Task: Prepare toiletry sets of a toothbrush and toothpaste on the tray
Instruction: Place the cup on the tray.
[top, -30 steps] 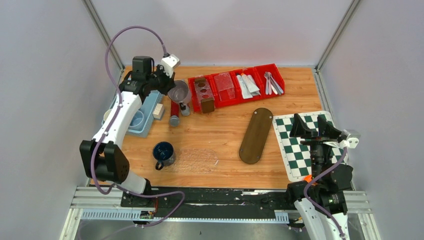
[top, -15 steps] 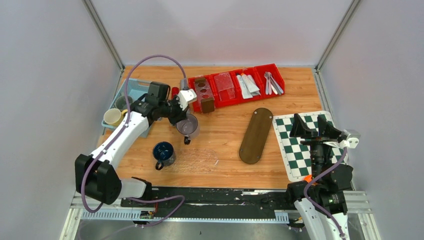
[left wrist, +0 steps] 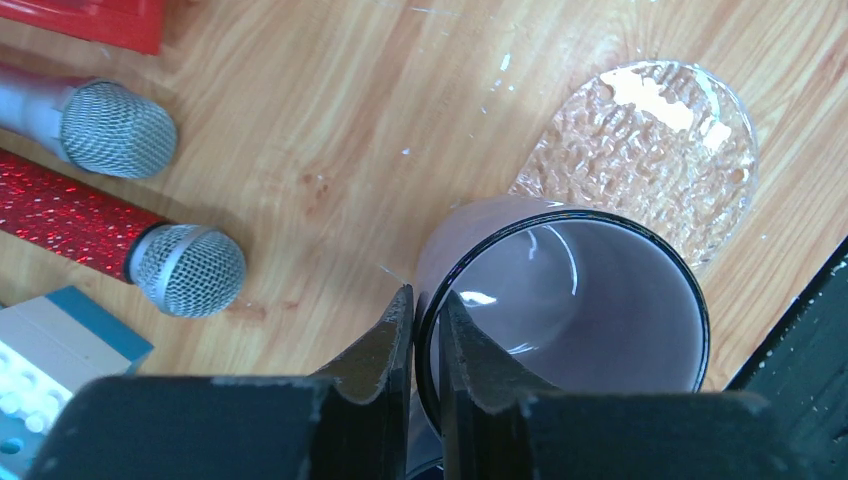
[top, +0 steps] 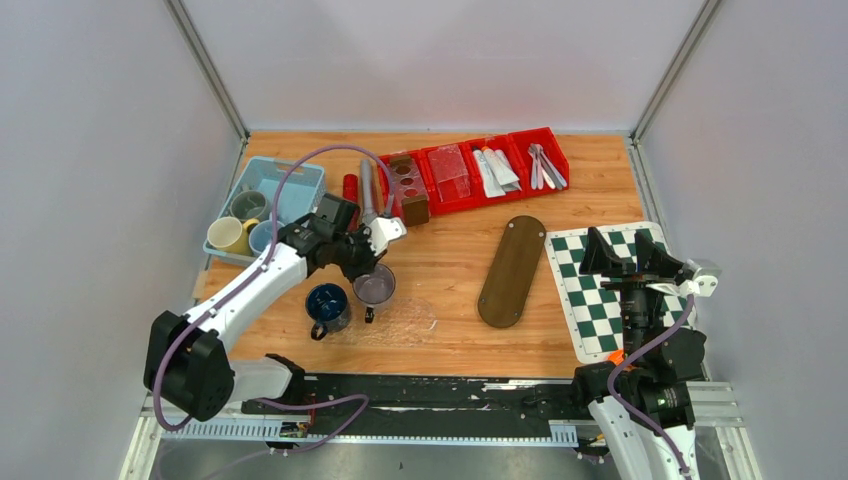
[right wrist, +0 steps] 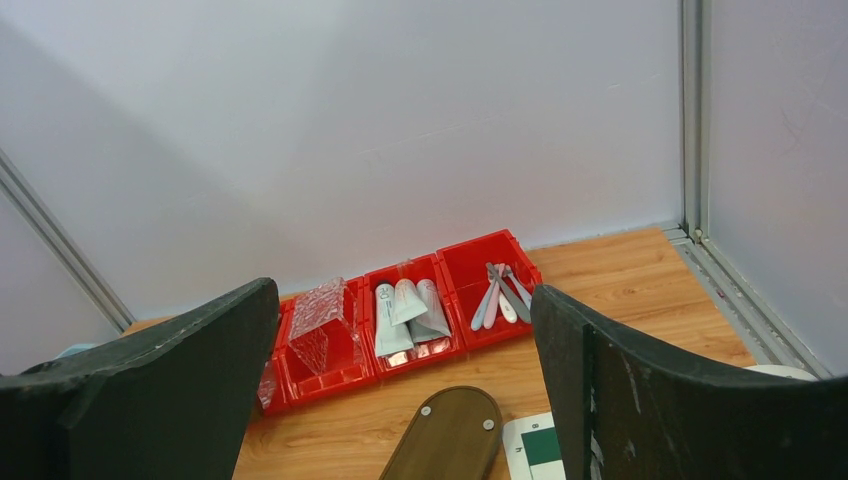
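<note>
My left gripper [top: 368,272] [left wrist: 427,305] is shut on the rim of a lilac-grey mug [top: 378,290] [left wrist: 590,330], one finger inside and one outside. The mug stands upright at the back left edge of a clear dimpled tray [top: 400,320] [left wrist: 650,140]; whether it rests on anything I cannot tell. Several toothpaste tubes [top: 495,170] [right wrist: 405,315] lie in a red bin at the back. Several toothbrushes [top: 545,165] [right wrist: 500,295] lie in the bin to their right. My right gripper [top: 625,255] [right wrist: 403,300] hangs open and empty over the chequered mat.
A dark blue mug [top: 327,305] stands just left of the held mug. At the back left are a blue basket [top: 290,180] with mugs and two microphones [top: 360,190] [left wrist: 150,250]. A brown oval board [top: 512,270] lies mid-table, beside the chequered mat [top: 600,290].
My left arm has carried the lilac-grey mug from beside the blue basket forward and right to the clear tray's edge. The right arm has not moved.
</note>
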Robot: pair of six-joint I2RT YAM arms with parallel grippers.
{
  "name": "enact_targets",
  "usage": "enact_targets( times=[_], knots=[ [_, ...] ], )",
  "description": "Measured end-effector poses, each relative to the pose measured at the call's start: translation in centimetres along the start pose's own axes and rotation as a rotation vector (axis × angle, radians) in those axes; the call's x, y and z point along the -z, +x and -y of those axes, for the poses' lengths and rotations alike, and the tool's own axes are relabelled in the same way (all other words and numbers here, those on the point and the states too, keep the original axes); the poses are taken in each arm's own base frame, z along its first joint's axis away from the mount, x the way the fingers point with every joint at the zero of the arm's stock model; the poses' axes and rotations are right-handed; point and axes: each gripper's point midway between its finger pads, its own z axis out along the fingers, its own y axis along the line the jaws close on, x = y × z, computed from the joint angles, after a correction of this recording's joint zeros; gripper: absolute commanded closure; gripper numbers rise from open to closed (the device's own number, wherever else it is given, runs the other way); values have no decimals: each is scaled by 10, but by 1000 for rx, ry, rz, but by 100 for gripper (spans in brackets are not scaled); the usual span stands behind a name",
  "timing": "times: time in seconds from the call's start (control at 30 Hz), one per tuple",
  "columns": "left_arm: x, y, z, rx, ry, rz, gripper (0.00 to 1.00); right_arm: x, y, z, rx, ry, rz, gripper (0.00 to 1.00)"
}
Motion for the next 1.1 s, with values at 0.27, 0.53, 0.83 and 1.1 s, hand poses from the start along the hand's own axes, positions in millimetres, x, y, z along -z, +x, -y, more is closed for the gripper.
enact_targets(
  times=[0.27,0.53,0.83,1.1],
  knots=[
    [-15,12,19,-49,43,-56,69,-1,2,0,2,2,-8,0],
    [-22,22,30,-66,70,-80,56,-3,5,0,3,3,-18,0],
    [-20,22,32,-71,69,-77,24,-3,5,0,4,3,-20,0],
    [1,-9,22,-45,-7,24,0,-6,12,-3,7,-14,-49,0]
  ],
)
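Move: The left hand still pinches the grey cup by its far rim; the tray's middle lies about 8 cm back, 2 cm right and 12 cm below. The dark blue cup stands some 7 cm back and 7 cm left; the red microphone's head is roughly 8 cm ahead and 5 cm left. From the idle right hand the tray is about 41 cm left, 4 cm back and well below. Left hand lowers the cup 3 cm, drawing back as far, onto the tray, opens wide and rises 4 cm. ##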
